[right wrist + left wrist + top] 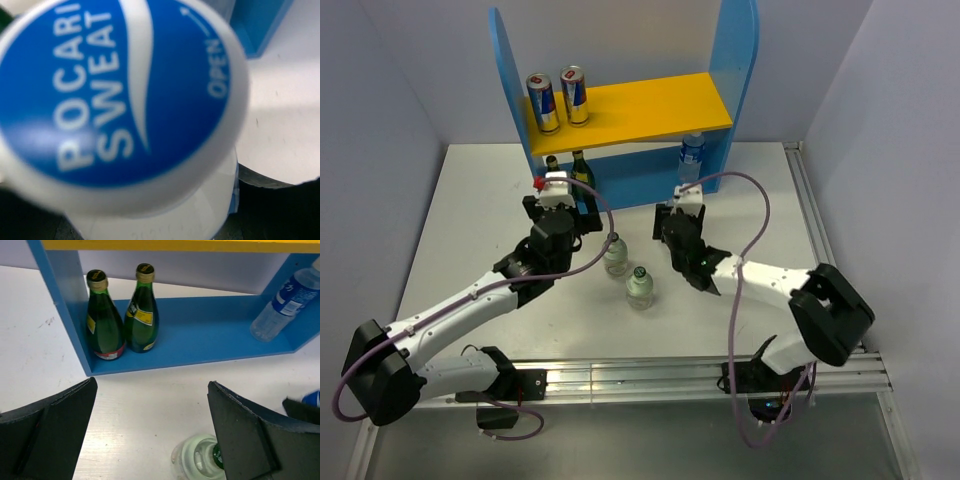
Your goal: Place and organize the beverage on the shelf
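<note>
The shelf [736, 60] stands at the back of the table. Two silver-blue-red cans [557, 98] stand at the left of its yellow upper board. One water bottle [691, 152] stands at the right of the blue bottom board [210, 335]; it also shows in the left wrist view [282, 300]. Two pale-green bottles [616, 255] [639, 288] stand on the table in front. My left gripper [563, 208] [152, 385] is open and empty, with one pale-green bottle [197, 457] under its right finger. My right gripper [678, 222] [150, 220] is shut on the second water bottle [120, 95], whose blue-and-white cap fills its view.
Two dark green gold-necked bottles [120, 315] stand at the left end of the bottom board, also seen from above [578, 170]. Grey walls close in the table on three sides. A metal rail [670, 375] runs along the near edge.
</note>
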You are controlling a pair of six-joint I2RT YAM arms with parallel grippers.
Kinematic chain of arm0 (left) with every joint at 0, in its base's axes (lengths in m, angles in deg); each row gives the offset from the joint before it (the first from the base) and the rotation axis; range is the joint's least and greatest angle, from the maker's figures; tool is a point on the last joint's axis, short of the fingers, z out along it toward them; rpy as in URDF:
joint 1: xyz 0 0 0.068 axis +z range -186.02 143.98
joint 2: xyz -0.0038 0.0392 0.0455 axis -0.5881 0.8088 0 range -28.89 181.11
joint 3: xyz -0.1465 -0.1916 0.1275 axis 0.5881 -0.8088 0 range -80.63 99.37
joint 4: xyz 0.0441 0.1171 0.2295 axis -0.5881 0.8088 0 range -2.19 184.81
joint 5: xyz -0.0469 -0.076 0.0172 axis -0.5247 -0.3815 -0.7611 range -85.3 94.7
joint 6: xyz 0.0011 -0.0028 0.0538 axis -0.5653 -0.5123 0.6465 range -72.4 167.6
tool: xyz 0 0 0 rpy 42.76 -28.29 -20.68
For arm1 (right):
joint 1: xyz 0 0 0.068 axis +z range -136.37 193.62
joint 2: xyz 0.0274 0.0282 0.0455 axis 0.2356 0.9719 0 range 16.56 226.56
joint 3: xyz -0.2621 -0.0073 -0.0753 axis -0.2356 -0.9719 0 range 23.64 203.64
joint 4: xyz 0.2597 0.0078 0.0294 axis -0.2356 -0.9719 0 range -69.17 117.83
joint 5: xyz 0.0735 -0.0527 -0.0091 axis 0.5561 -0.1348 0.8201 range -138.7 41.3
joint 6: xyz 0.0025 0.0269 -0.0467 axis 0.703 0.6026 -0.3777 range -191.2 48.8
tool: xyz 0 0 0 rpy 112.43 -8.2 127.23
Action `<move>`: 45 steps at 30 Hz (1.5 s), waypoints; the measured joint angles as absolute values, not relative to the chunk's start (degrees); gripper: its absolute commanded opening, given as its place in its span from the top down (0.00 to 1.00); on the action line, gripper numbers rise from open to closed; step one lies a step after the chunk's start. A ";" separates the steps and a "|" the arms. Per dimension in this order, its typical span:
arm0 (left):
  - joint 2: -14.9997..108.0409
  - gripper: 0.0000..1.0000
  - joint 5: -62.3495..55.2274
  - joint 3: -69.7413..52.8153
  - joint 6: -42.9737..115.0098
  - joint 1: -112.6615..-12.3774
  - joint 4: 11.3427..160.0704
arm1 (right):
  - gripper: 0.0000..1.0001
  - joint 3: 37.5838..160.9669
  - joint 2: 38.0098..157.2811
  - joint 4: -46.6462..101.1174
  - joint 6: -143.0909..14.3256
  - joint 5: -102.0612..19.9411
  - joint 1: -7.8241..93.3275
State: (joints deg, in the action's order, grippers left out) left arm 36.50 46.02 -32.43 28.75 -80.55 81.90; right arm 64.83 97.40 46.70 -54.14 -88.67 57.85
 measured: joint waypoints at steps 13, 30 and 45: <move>37.24 0.01 47.20 -32.71 28.57 -79.37 82.90 | 1.00 86.62 121.03 52.04 -58.44 -77.58 46.46; 37.72 0.01 46.00 -32.71 28.88 -79.33 82.49 | 1.00 104.22 139.39 55.78 -61.85 -78.07 42.16; 38.77 0.01 45.63 -32.73 29.45 -79.33 82.03 | 1.00 109.97 144.96 59.99 -65.02 -84.36 41.61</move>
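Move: The Pocari Sweat bottle is already upright in my right hand; its place, the free spot on the lower shelf, lies about 24 cm ahead, in line with the hand, some 6 cm lower. The Pocari bottle already shelved stands about 7 cm to the right of that spot. The farther clear glass bottle is some 5 cm back and 15 cm left of my right hand. From my left hand, the spot is roughly 25 cm ahead and 22 cm right. I carry the held bottle forward with my right hand about 23 cm, fast at first and then easing off, sinking some 3 cm on the way, in under the yellow board to the left of the shelved Pocari bottle. Near the end I turn the wrist about 10 degrees clockwise and tip the fingers up a little, keeping my grip. ##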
